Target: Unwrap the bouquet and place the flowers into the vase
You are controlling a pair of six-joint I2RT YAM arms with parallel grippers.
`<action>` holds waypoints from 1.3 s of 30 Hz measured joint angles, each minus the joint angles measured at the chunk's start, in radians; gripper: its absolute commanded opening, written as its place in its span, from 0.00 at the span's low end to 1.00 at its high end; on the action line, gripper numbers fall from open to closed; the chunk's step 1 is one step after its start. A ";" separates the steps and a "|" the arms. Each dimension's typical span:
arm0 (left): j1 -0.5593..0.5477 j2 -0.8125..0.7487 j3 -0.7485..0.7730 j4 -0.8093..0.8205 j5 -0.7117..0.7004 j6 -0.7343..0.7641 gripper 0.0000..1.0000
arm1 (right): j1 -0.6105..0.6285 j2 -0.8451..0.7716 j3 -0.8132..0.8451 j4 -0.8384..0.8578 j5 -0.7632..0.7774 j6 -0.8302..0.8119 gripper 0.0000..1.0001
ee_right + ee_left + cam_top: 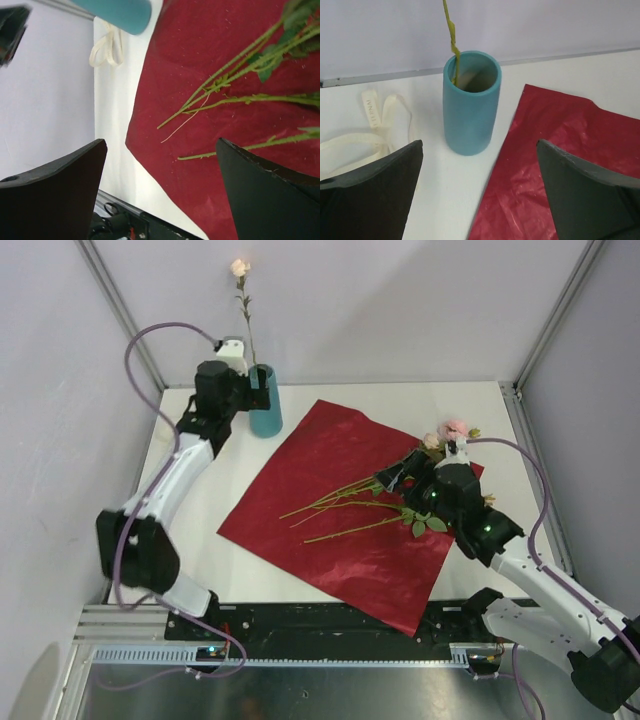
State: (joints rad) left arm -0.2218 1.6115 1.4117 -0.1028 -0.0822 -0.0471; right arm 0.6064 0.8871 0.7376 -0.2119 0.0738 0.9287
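The teal vase [266,410] stands at the back left with one rose [239,268] upright in it. Its stem [453,42] leans on the rim of the vase [471,107]. My left gripper [257,380] is open just in front of the vase and holds nothing; in its wrist view the left gripper [479,145] has wide jaws. The bouquet lies undone: the dark red wrapping sheet [340,510] is spread flat with the remaining flowers [350,502] lying on it, blooms [450,430] to the right. My right gripper [400,478] hovers open over their stems [235,70].
The cream ribbon [375,125] lies loose on the white table left of the vase, and the ribbon [106,47] also shows in the right wrist view. Frame posts and grey walls close in the back and sides. A metal rail [300,655] runs along the near edge.
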 measured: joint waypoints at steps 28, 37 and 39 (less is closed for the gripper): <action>-0.014 -0.728 -0.602 -0.201 0.389 -0.244 1.00 | 0.080 0.060 -0.219 -0.053 0.250 0.525 0.50; -0.027 -0.771 -0.649 -0.211 0.379 -0.243 1.00 | 0.082 0.154 -0.227 -0.066 0.293 0.618 0.49; -0.027 -0.767 -0.652 -0.211 0.379 -0.243 1.00 | 0.082 0.181 -0.227 -0.063 0.299 0.635 0.48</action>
State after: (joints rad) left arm -0.2489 0.8444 0.7601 -0.3138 0.2970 -0.2905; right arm 0.6884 1.0683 0.5106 -0.2749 0.3733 1.5635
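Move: The near flower's stem, just below its leaves, lies almost under the right hand: about 2 cm ahead, 2 cm left and 20 cm down. From that hand the other stems are some 11 cm ahead and 7 cm left, the blooms some 15 cm ahead and 16 cm right. From the left hand that stem is roughly 22 cm back, 30 cm right and 25 cm down; the vase stands about 11 cm ahead, level sideways, its middle 15 cm lower. Down towards the near flower's stem goes the right hand, sinking about 15 cm and easing a little left, tipping its fingers downward and turning clockwise while they close to half open around the line of the stem, still above it. The left hand, empty and open, backs some 22 cm away from the vase, rising first, then dropping lower than it began and turning slightly clockwise. ##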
